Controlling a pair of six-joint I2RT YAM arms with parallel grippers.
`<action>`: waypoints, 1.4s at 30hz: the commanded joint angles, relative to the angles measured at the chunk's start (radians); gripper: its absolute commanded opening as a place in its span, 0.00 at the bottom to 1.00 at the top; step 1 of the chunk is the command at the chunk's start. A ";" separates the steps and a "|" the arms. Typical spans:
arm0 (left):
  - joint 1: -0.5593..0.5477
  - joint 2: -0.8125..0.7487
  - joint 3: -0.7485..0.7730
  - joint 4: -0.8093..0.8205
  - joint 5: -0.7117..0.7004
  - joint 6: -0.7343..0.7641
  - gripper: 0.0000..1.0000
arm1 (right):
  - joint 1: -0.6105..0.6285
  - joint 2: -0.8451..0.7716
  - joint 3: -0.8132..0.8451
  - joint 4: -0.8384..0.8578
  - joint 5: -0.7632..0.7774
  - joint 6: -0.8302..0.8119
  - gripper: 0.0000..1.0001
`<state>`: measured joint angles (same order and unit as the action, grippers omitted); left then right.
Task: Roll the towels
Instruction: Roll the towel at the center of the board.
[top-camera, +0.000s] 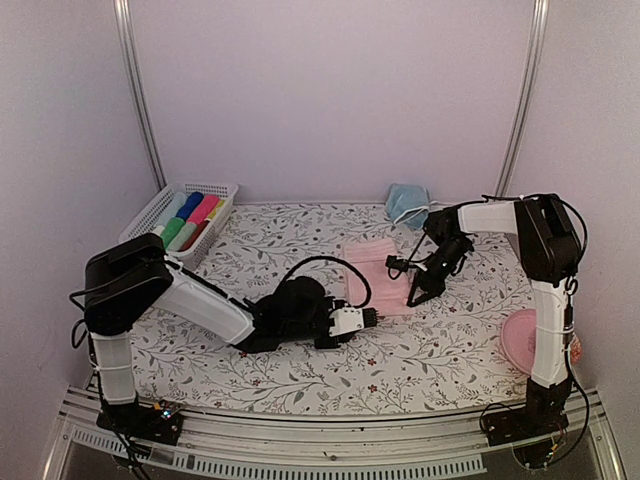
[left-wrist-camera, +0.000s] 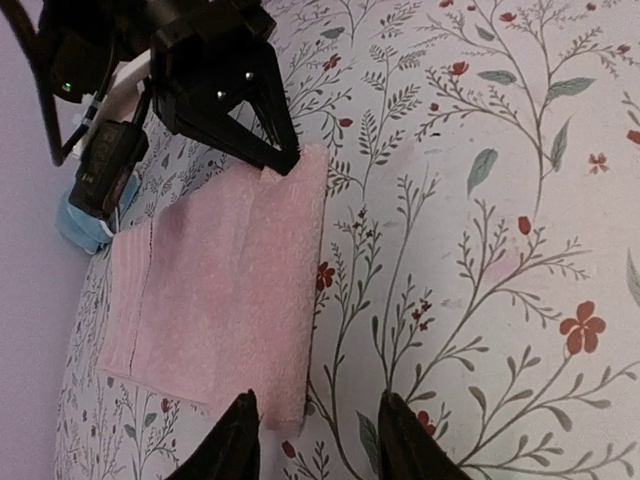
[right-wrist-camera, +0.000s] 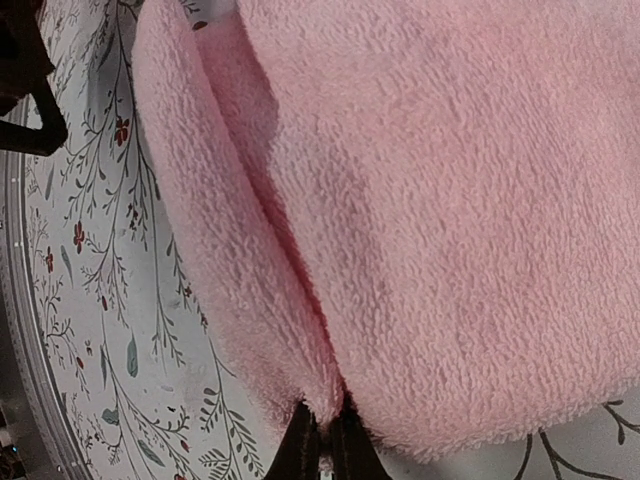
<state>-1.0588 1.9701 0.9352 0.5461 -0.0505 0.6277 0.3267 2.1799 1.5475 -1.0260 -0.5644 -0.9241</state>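
Note:
The pale pink towel (top-camera: 375, 268) lies flat on the flowered table, its near edge folded over into a narrow band (left-wrist-camera: 290, 270). My right gripper (right-wrist-camera: 325, 415) is shut on the right end of that fold (right-wrist-camera: 250, 290), pinching the cloth between its fingertips; from overhead the right gripper (top-camera: 414, 297) sits at the towel's right near corner. My left gripper (left-wrist-camera: 318, 400) is open at the fold's left end, and that corner lies just inside its left finger (left-wrist-camera: 240, 425), not gripped. A light blue face mask (top-camera: 407, 203) lies crumpled at the back.
A white basket (top-camera: 150, 212) of bright cloth tubes stands at the back left. A round pink plate (top-camera: 520, 340) sits by the right arm's base. White walls close in the back and both sides.

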 joint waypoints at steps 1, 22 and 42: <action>-0.021 0.082 0.058 0.001 -0.078 0.123 0.40 | -0.012 0.049 -0.001 0.032 0.084 -0.008 0.03; -0.032 0.216 0.168 -0.089 -0.221 0.211 0.42 | -0.012 0.054 -0.001 0.020 0.076 -0.016 0.03; -0.026 0.283 0.255 -0.265 -0.245 0.179 0.12 | -0.011 0.044 0.008 0.007 0.055 -0.031 0.03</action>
<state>-1.0801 2.2112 1.1908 0.4431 -0.3065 0.8238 0.3248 2.1815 1.5494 -1.0321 -0.5716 -0.9382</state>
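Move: The end of the pink towel's near fold lies about 5 cm ahead of the open left hand, 2 cm to its right and 5 cm below. The right gripper, shut on the other end of that fold, is some 7 cm ahead and 14 cm to the right. The pink towel's middle is roughly 13 cm ahead and 7 cm right, the blue towel 33 cm ahead and 16 cm right. From the right hand, the free end lies 12 cm left and 2 cm back. Fingers astride the left end of the pink towel's near fold, the left hand starts to pinch it: it first drops about 3.5 cm beside the fold, then slides forward low over the table, some 5 cm forward in all and 2 cm right. The wrist swings the fingers some 15 degrees towards forward, and they close only at the end. The right hand stays put, keeping its grip on the fold's right end. ##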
